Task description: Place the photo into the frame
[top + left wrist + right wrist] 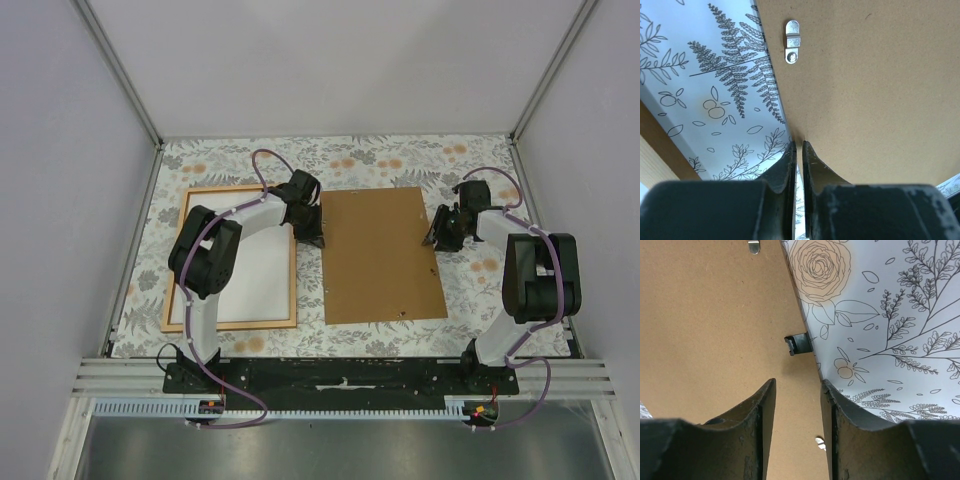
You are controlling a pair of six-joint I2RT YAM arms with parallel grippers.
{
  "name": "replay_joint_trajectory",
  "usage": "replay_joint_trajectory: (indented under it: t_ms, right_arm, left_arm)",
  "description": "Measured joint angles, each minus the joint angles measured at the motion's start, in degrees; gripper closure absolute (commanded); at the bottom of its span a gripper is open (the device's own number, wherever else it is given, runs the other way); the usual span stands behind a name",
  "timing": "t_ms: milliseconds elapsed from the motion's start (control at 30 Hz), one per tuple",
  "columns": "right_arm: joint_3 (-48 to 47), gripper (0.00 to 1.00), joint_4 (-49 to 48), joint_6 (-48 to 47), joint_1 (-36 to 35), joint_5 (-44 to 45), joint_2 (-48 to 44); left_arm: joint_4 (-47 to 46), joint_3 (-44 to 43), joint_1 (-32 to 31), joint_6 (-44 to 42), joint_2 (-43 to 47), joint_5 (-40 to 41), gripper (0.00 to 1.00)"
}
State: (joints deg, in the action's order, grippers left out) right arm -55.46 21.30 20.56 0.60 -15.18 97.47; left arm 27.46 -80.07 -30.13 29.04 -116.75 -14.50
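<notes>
The photo [250,275] lies white side up inside the light wooden frame [230,325] at the left of the table. A brown backing board [380,255] lies flat to the right of it. My left gripper [310,232] sits at the board's left edge, near the middle. In the left wrist view the left gripper [799,145] is shut on the thin edge of the board [880,90]. My right gripper [438,235] is at the board's right edge. In the right wrist view it [797,385] stands open astride that edge of the board [710,325], holding nothing.
A floral tablecloth [400,160] covers the table. Pale walls and metal posts [120,80] enclose it on three sides. The board carries a silver turn clip [792,41] and a black clip [799,344] at its edges. The arm bases stand on a black rail [340,378].
</notes>
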Motion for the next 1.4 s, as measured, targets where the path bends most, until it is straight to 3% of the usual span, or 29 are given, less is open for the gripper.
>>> replay_joint_trajectory:
  t_ms: [533, 667, 800, 1133, 1267, 1333, 1400]
  right_arm:
    - [0.94, 0.54, -3.72, 2.03, -0.07, -5.31, -0.13]
    - [0.98, 0.54, -5.4, 6.01, -4.37, -16.87, -0.11]
    - [1.01, 0.54, -5.77, 7.39, -7.41, -22.69, -0.11]
    - [0.33, 0.55, -3.1, 7.26, -6.38, -17.77, -0.13]
    - [-1.79, 0.55, -0.66, 6.8, -6.49, -12.66, -0.24]
    - [-2.03, 0.55, 0.07, 6.82, -6.49, -9.33, -0.81]
    - [-2.03, 0.54, 1.25, 6.91, -6.49, -5.9, -1.86]
  left_arm:
    - [5.88, -2.27, 0.48, -1.03, -0.11, 3.13, 0.91]
    - [2.36, -3.96, -2.14, -0.35, -0.09, -4.24, 0.91]
    - [0.37, -4.96, -4.61, -0.33, -0.04, -7.8, 0.91]
    - [1.95, -5.14, -3.3, -0.55, 0.0, -6.23, 0.9]
    - [4.04, -6.16, -2.89, -1.36, 0.0, -4.0, 0.78]
    - [4.42, -6.91, -3.02, -1.66, 0.0, -3.56, 0.64]
    - [5.03, -8.31, -3.67, -2.01, -0.02, -2.99, 0.61]
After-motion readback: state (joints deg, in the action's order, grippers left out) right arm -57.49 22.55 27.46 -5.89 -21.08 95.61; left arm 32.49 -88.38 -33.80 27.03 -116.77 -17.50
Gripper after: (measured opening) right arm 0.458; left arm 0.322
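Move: Both hands are on the backing board. Its middle lies about 13 cm to the left hand's right and 3 cm back, about 1 cm lower; the frame's middle is some 18 cm to that hand's left and 3 cm back. From the right hand the board's middle is about 10 cm left and 3 cm back, 1 cm lower, and the small black clip at the board's right edge sits 3 cm ahead, straight in line. Leftward together by some 1.5 cm, the hands begin at the board's opposite edges; then they shoot inward and rise. The left swings about 7 cm right, settling 4 cm higher over the board, fingers starting to open. The right jumps 9 cm farther left, rolling its left side up, then eases 4 to 5 cm back right, raised 3 cm, fingers still half open. Both end clear of the board. ##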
